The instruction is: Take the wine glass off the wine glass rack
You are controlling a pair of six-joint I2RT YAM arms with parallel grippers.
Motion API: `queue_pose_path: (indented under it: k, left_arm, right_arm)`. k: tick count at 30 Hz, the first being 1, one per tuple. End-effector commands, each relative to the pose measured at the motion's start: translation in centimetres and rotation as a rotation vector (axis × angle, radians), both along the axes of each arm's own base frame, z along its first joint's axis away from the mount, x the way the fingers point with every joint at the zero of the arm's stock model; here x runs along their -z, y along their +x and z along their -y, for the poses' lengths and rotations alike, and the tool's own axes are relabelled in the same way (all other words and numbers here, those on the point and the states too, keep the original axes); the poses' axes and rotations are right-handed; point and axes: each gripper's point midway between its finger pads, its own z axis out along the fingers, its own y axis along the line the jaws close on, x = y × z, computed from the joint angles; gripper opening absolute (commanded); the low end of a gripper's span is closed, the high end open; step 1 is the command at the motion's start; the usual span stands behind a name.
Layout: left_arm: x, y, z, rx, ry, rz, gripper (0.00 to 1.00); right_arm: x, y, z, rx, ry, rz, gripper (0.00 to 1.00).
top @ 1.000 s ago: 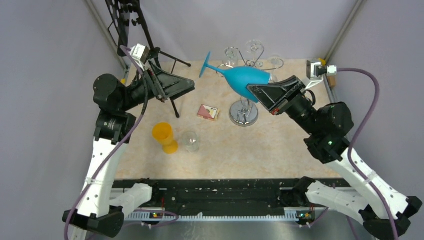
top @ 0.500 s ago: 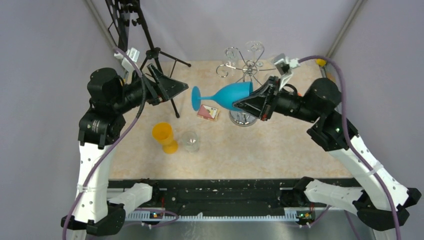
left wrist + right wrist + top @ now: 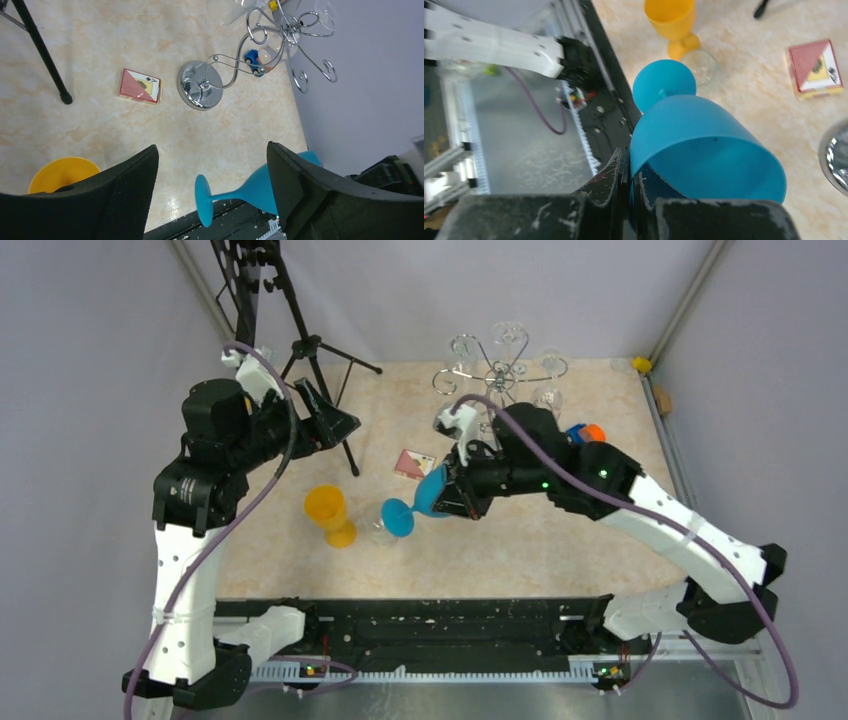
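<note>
The blue wine glass point(image 3: 398, 517) hangs tilted over the middle of the table, foot toward the near left, away from the chrome wine glass rack point(image 3: 497, 372). My right gripper point(image 3: 455, 502) is shut on the rim of its bowl, one finger inside and one outside, as the right wrist view shows on the wine glass point(image 3: 704, 145) and gripper point(image 3: 629, 155). My left gripper point(image 3: 335, 425) is open and empty, raised at the left. In the left wrist view the wine glass point(image 3: 252, 189) shows between its spread fingers, far below the gripper point(image 3: 212, 150); the rack base point(image 3: 200, 91) stands beyond.
A yellow cup point(image 3: 330, 512) and a small clear glass point(image 3: 380, 525) stand just left of the blue foot. A card deck point(image 3: 413, 462) lies near the rack. A black tripod point(image 3: 300, 340) stands at the back left. Clear glasses point(image 3: 548, 397) hang on the rack; a blue-orange toy point(image 3: 585, 432) lies beside it.
The right arm has carried the blue glass from beside the rack down and toward the near left, turning its foot downward next to the clear glass. The left gripper moved down and to the left.
</note>
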Motion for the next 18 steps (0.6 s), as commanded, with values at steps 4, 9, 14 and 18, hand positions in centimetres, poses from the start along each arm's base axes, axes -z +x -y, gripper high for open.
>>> queue_pose_path:
  k: [4, 9, 14, 18]
  left_arm:
    - [0.5, 0.6, -1.5, -0.054, 0.083, 0.025, 0.83]
    - [1.9, 1.1, -2.6, -0.106, 0.129, -0.008, 0.83]
    - [3.2, 1.6, -4.0, -0.184, 0.176, -0.047, 0.83]
    - [4.8, 2.0, -5.8, -0.272, 0.237, -0.086, 0.79]
  right_arm:
    - [7.3, 1.6, 0.4, 0.068, -0.421, 0.114, 0.00]
    - [10.3, 2.7, -0.1, 0.109, -0.528, 0.135, 0.00]
    - [13.2, 4.2, -1.2, 0.177, -0.573, 0.149, 0.00]
    - [14.8, 5.0, -2.7, 0.224, -0.566, 0.127, 0.00]
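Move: The right hand already holds the blue wine glass by its bowl, foot slanting down to the left. It heads for bare table about 36 cm below, some 7 cm ahead and 4 cm to its left. The clear glass stands about 8 cm ahead and 13 cm left of the hand, the yellow one 9 cm ahead and 22 cm left, the card box 26 cm ahead and 6 cm left. From the left hand that spot lies 4 cm back, 12 cm right and 41 cm down. Still pinching the blue glass by the bowl, the right hand sinks about 14 cm towards the bare table to the right of the clear glass, swinging its fingers some 35 degrees from leftward to steeply down, and works a few centimetres forward as it goes. The left hand, empty and open, eases about 3 cm left and as much down, turning slightly counter-clockwise. ##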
